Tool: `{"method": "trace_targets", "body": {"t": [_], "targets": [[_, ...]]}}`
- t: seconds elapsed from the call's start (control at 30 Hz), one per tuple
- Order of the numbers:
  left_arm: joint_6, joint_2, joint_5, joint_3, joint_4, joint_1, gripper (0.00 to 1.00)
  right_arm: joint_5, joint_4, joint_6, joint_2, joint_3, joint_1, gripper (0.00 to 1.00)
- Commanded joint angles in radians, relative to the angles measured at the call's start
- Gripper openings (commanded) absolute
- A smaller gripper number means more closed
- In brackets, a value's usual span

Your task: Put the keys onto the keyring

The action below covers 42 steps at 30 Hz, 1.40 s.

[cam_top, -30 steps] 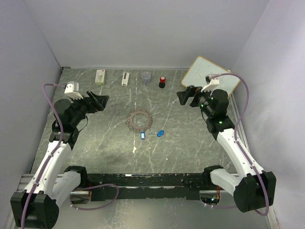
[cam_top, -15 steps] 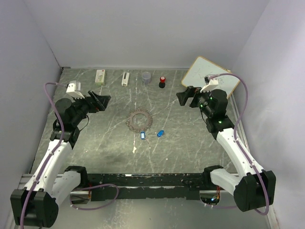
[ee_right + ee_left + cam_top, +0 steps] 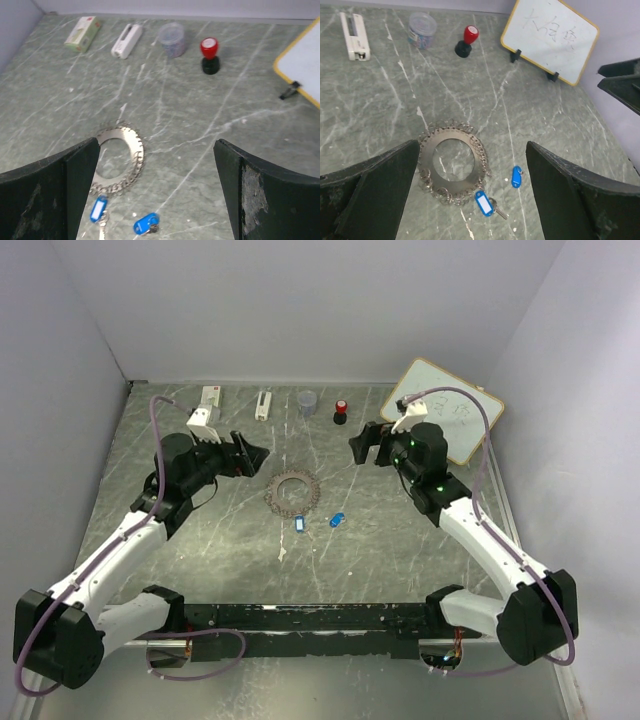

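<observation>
The keyring (image 3: 292,491), a toothed grey metal ring, lies flat mid-table. Just in front of it lie the keys: one with a blue tag and white label (image 3: 299,524), one with an oval all-blue tag (image 3: 336,520). My left gripper (image 3: 252,453) hovers open, up and left of the ring. My right gripper (image 3: 362,443) hovers open, up and right of it. The left wrist view shows the keyring (image 3: 454,134), the labelled key (image 3: 484,203) and the oval key (image 3: 517,176) below my open left gripper (image 3: 472,145). The right wrist view shows the keyring (image 3: 135,150), both keys (image 3: 98,209) (image 3: 146,223) and my right gripper (image 3: 156,141).
Along the back edge stand a green-white box (image 3: 210,400), a white oblong device (image 3: 263,404), a clear small cup (image 3: 307,401) and a red-and-black knob (image 3: 341,411). A small whiteboard (image 3: 450,410) leans at the back right. Walls close in on three sides.
Both arms have swung inward toward the table's middle: the left gripper moved right, the right gripper moved left. The ring and keys have not moved.
</observation>
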<state>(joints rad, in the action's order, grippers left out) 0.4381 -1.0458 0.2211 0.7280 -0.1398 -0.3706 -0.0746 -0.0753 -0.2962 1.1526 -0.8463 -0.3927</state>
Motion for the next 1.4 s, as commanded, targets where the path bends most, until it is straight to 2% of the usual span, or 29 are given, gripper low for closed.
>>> {"method": "trace_targets", "body": {"t": [0.0, 0.13, 0.23, 0.33, 0.4, 0.5, 0.67, 0.87, 0.97, 1.0, 1.1, 1.37], "targets": [[-0.031, 0.015, -0.076, 0.048, 0.042, -0.005, 1.0, 0.211, -0.017, 0.074, -0.054, 0.024, -0.002, 1.0], [-0.041, 0.046, -0.088, 0.036, 0.052, -0.008, 1.0, 0.369, -0.234, 0.206, -0.135, 0.221, 0.002, 1.0], [-0.066, 0.065, -0.123, 0.038, 0.07, -0.008, 1.0, 0.43, -0.507, 0.35, -0.17, 0.407, 0.01, 1.0], [-0.076, 0.08, -0.173, 0.048, 0.11, -0.008, 1.0, 0.478, -0.746, 0.443, -0.14, 0.552, 0.038, 1.0], [-0.094, 0.094, -0.223, 0.046, 0.129, -0.008, 1.0, 0.489, -0.828, 0.446, -0.088, 0.595, 0.075, 1.0], [-0.127, 0.123, -0.299, 0.04, 0.155, -0.008, 0.99, 0.458, -0.857, 0.384, -0.007, 0.615, 0.135, 1.0], [-0.17, 0.19, -0.365, 0.022, 0.162, -0.007, 1.0, 0.482, -1.011, 0.364, 0.143, 0.67, 0.164, 1.0], [-0.17, 0.232, -0.353, 0.025, 0.169, -0.007, 1.0, 0.509, -1.373, 0.359, 0.35, 0.764, 0.188, 1.0], [-0.166, 0.234, -0.338, 0.027, 0.174, -0.007, 0.99, 0.496, -1.651, 0.403, 0.529, 0.808, 0.19, 1.0], [-0.166, 0.233, -0.337, 0.027, 0.177, -0.007, 1.0, 0.516, -1.693, 0.413, 0.546, 0.816, 0.178, 1.0], [-0.163, 0.239, -0.343, 0.034, 0.189, -0.007, 1.0, 0.531, -1.539, 0.375, 0.491, 0.777, 0.177, 1.0], [-0.154, 0.254, -0.346, 0.055, 0.212, -0.007, 0.99, 0.543, -1.482, 0.362, 0.493, 0.744, 0.192, 1.0]]}}
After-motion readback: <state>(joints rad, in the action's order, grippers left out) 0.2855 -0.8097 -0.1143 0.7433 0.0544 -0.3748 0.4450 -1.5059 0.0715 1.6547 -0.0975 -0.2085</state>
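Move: The right blue-tagged key lies some 8 cm back and 5 cm left of the right hand, about 24 cm below it. On that same level, the left blue-tagged key is about 9 cm back and 14 cm left of the right hand, and the keyring level with it, 16 cm left. The whiteboard stands roughly 22 cm ahead and 21 cm right. From the left hand, the left key is about 6 cm back, 9 cm right and 24 cm below. Touching nothing, the right hand heads out over the bare table in front of the whiteboard, sweeping some 18 cm right while sinking nearly 20 cm, then rising about 3 cm; it turns about 35 degrees clockwise with its left side dipping. The left hand draws away from the keys, about 7 cm left and then up a little, turning counter-clockwise. Both grippers stay wide open. ##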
